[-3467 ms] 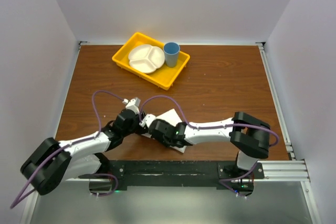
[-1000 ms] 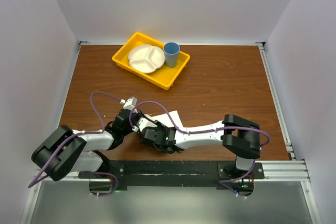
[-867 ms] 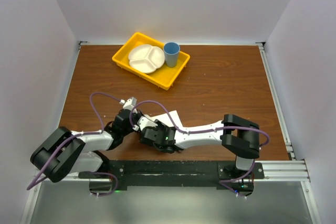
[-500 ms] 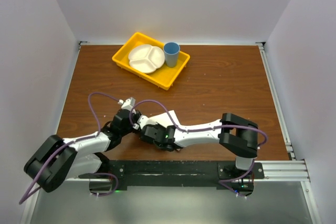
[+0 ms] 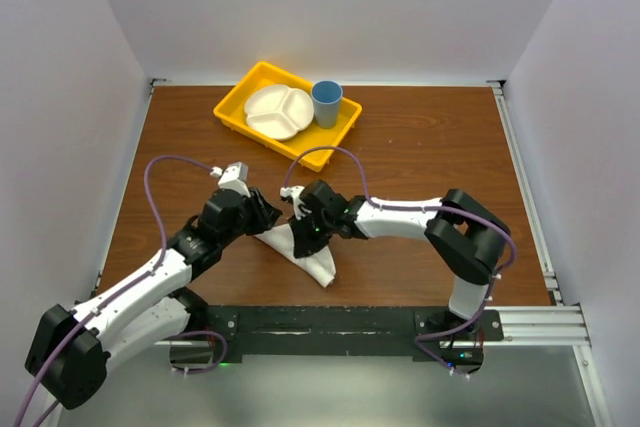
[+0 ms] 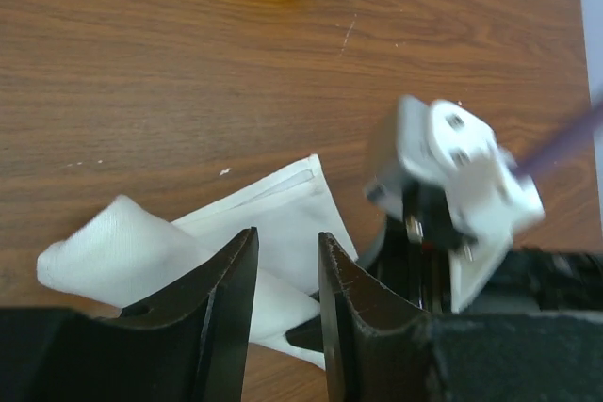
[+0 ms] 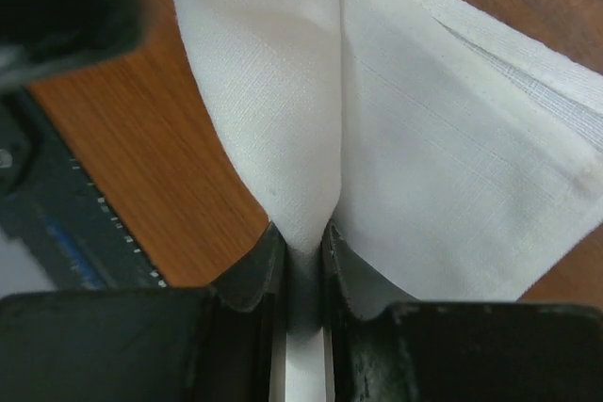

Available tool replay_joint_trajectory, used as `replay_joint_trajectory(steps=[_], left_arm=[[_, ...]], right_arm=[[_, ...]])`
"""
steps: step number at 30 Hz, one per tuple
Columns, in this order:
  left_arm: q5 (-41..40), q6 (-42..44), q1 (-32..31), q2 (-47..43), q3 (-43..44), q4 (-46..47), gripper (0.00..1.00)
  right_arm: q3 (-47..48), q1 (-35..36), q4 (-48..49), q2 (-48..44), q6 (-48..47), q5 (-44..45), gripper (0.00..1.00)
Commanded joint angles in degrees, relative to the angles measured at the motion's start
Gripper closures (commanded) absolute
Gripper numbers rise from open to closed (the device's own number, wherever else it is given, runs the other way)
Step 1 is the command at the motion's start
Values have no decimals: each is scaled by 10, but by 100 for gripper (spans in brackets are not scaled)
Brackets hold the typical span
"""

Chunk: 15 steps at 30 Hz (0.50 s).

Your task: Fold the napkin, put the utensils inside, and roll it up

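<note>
The white napkin (image 5: 314, 259) lies crumpled near the table's front, with one fold pulled up. My right gripper (image 5: 300, 235) is shut on that raised fold; in the right wrist view the cloth (image 7: 424, 138) is pinched between the jaws of the right gripper (image 7: 303, 233). My left gripper (image 5: 264, 217) hovers just left of it. Its jaws stand apart in the left wrist view, where the left gripper (image 6: 287, 237) has nothing between its fingers and the napkin (image 6: 273, 204) lies below. The utensils are out of view.
A yellow tray (image 5: 330, 143) sits at the back of the table, holding a white divided plate (image 5: 278, 112) and a blue cup (image 5: 326, 103). The right arm's wrist (image 6: 452, 185) is close beside my left fingers. The black base rail (image 5: 330, 322) runs along the near edge.
The right gripper closed on the napkin and drew a fold up and away from the near edge. The left gripper opened, let go of the cloth and moved back.
</note>
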Motion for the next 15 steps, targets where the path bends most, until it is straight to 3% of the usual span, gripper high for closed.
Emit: replay_joint_trajectory(steps=[1,9,15], left_arm=[[25,6,-2,15,0,19,64],[69,-23,-2,34,-59,116,65],[54,-33,6,28,-136,214,65]], right_arm=[[-18,-33,7,59,65,-174,99],[-73,-84,107,84,139,-250,100],[-103,-104,172,97,176,-287,100]])
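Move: The rolled napkin lies below the half-open left fingers, its middle about 8 cm nearer the base, 6 cm to the right and 9 cm down. The right fingers already pinch the napkin; its middle is within a centimetre or two of them, slightly back, left and lower. The tray's middle is some 25 cm ahead and 5 cm right of the left hand; the blue cup, about 26 cm ahead and 13 cm right. Keeping its pinch on the napkin, the right hand eases about 1 cm back and 1 cm down while turning some 30 degrees, its fingertips swinging back towards the base and farther left. The left hand sinks about 5 cm towards the napkin, also drawing back 2 cm and edging right, fingers held partly open; no touch by them can be made out. ##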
